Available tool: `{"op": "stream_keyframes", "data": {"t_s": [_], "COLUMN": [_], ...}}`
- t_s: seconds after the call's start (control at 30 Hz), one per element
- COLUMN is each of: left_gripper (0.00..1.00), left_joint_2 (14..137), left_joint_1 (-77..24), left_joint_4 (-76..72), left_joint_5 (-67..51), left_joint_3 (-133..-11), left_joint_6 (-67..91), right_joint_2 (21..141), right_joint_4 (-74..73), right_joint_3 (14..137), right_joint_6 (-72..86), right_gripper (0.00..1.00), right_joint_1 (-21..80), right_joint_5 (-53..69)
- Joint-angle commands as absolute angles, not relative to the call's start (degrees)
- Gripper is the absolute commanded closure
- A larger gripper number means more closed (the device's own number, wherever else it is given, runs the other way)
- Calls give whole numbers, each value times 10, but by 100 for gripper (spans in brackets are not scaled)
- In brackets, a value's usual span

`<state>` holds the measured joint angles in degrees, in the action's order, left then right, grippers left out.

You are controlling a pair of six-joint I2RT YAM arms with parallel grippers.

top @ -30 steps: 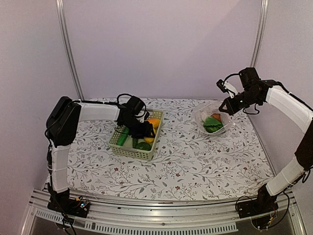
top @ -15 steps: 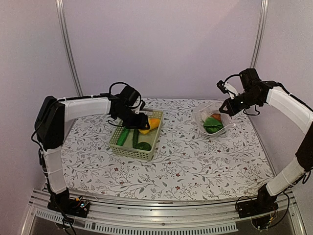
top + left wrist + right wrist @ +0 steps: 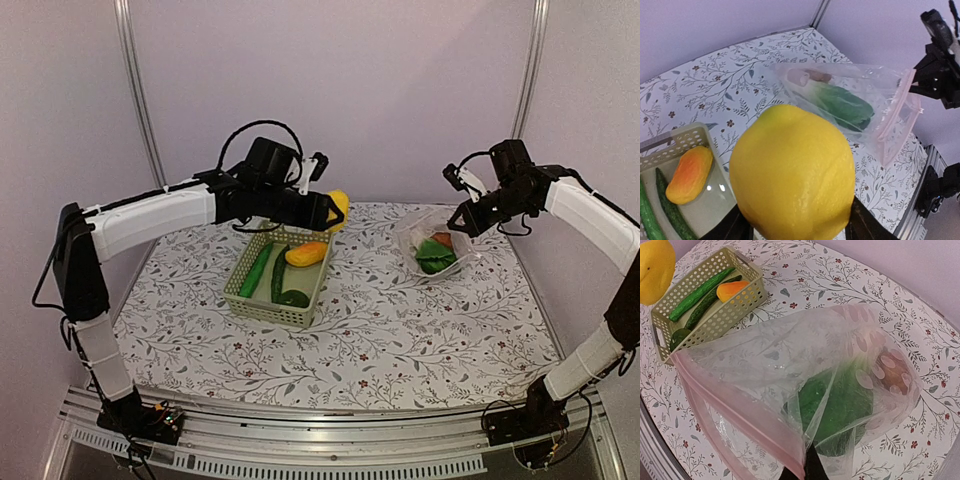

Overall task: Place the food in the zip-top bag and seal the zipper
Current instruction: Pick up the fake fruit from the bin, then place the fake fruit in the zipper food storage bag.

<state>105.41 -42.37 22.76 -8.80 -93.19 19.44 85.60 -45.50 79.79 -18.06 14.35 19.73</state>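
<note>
My left gripper (image 3: 330,210) is shut on a yellow lemon-like food piece (image 3: 795,175), held in the air above the far right corner of the basket. The zip-top bag (image 3: 432,245) lies at the back right. Its mouth faces the front, and my right gripper (image 3: 463,222) is shut on its upper edge and holds it lifted. In the right wrist view the pink zipper (image 3: 740,415) runs along the mouth, pinched at my right gripper (image 3: 807,470). Inside the bag (image 3: 790,355) lie a leafy green piece (image 3: 840,405) and a brown piece (image 3: 892,372).
The pale green lattice basket (image 3: 262,305) sits left of centre on the flowered table. It holds two cucumbers (image 3: 256,270), an orange pepper (image 3: 306,254) and a dark green piece (image 3: 294,298). Metal posts stand at the back corners.
My left arm has risen out of the basket with the yellow piece and swung up and right toward the bag. The right arm and the bag have stayed put.
</note>
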Motion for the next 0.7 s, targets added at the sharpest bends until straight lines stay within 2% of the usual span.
{"op": "stream_keyframes", "data": {"t_s": [0.0,0.3,0.67], "left_gripper": [54,54,55], "left_joint_2": [1035,1096,1244], "left_joint_1": [-479,-559,-587], "left_joint_4": [125,74,166], "left_joint_5": [-127,-209,-164], "left_joint_3": [-946,-1015,-1182], "left_joint_6": [153,108,151], "right_joint_2": [846,856,844], "right_joint_4": [-459,-483,-495], "right_joint_3": [809,838,837], "right_joint_6": [-185,-180,-177], "right_gripper": [100,100,100], "right_joint_1": [148,154,168], "right_joint_5": [213,234,248]}}
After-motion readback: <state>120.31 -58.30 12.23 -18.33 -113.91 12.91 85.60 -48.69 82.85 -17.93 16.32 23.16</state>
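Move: The bag's open mouth is about 17 cm to the right of the left hand, some 4 cm back and 6 cm lower. The leafy green already in the bag sits roughly 18 cm right of that hand, 6 cm ahead and 19 cm below; the basket's middle is 11 cm to its left, 2 cm ahead and 20 cm below. From the right hand, which grips the bag's rim, the mouth's middle is about 5 cm left, 3 cm back and 6 cm down. With the yellow fruit still pinched in its fingers, the left hand swings some 18 cm to the right and about 10 cm back towards the bag's mouth, rising nearly 10 cm before sinking again by about 3, while the wrist yaws clockwise by some 25 to 30 degrees so the fruit comes round to the robot's side of the mouth. The right hand keeps its shut grip on the rim and eases it a couple of centimetres left and up and slightly back. ##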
